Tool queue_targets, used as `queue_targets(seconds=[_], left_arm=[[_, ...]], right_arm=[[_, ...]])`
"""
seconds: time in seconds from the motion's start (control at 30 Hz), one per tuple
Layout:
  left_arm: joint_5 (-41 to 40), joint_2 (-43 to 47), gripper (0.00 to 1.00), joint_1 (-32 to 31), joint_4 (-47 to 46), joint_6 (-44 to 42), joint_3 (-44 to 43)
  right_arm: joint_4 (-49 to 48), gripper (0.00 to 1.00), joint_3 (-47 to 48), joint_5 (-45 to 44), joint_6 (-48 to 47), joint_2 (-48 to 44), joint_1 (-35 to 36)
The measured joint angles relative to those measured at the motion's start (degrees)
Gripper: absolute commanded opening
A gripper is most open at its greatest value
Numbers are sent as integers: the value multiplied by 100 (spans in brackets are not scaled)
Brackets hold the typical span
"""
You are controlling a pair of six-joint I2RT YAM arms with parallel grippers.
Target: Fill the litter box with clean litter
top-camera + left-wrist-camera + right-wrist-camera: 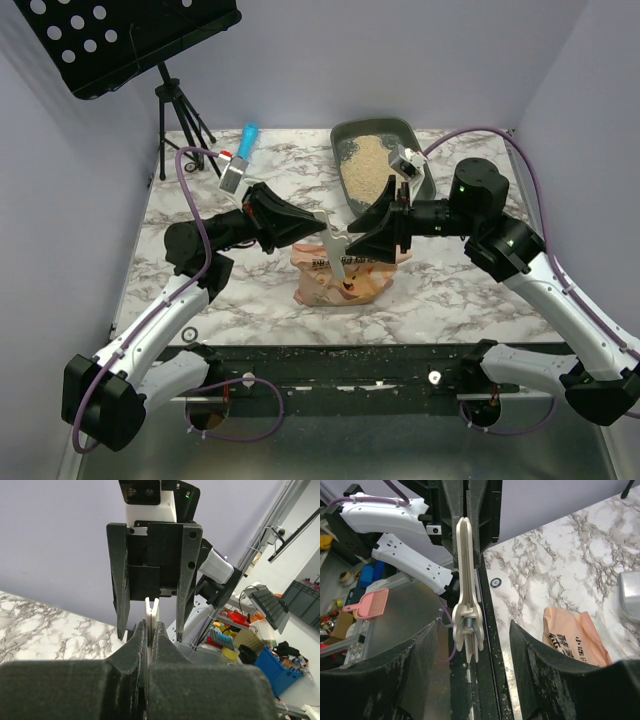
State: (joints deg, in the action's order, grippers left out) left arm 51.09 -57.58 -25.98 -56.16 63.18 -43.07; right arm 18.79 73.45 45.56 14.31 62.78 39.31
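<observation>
The dark grey-green litter box (415,135) stands at the back right with a pile of pale beige clean litter (365,165) in it. The orange printed bag (340,280) lies mid-table and also shows in the right wrist view (575,635). My left gripper (318,235) is shut on a pale plastic bag clip (332,250) above the bag; the clip (152,609) sticks out between its fingers. My right gripper (357,240) faces it, open, with the clip (465,590) hanging between its spread fingers (420,650), apart from both.
A blue-handled tool (247,135) lies at the back, left of the box. A black music stand (130,40) on a tripod (175,120) stands at the back left. A silvery object (630,597) lies beside the bag. Litter grains dot the black front rail (330,352).
</observation>
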Motion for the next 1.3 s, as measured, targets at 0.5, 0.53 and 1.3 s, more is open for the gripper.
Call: queue_targets(seconds=[0.5, 0.53, 1.3], left_arm=[[20, -52, 0, 0, 39, -35, -59], [17, -57, 0, 0, 39, -35, -59], [-1158, 1047, 89, 39, 4878, -3797, -815]], right_arm=[[-289, 55, -35, 267, 236, 131, 2], [-293, 41, -42, 282, 243, 146, 2], [1189, 0, 315, -1812, -737, -535, 2]])
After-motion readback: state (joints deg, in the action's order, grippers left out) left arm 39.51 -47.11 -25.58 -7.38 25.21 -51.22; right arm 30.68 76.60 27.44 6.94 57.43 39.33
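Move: The clip, a wide white one, hangs between the hands, still pinched by the left. Its middle lies roughly 3 cm left of the right hand, about level in height and 1 cm nearer the base; from the left hand it is some 3 cm back, 2 cm right and 2 cm lower. From the right hand, the litter bag stands about 5 cm ahead and 30 cm below, the scoop 18 cm ahead and 8 cm left, the litter box 32 cm ahead and 9 cm right. Creeping barely 1 cm left, the right hand shuts its open fingers on the clip's handles. The left hand then opens wide, lets go of the jaw and backs off forward and down with some leftward travel, about 5 cm in all, turning counter-clockwise and its left side rising. The right hand draws the clip away to the right and somewhat forward, turning clockwise, and keeps its squeeze. ##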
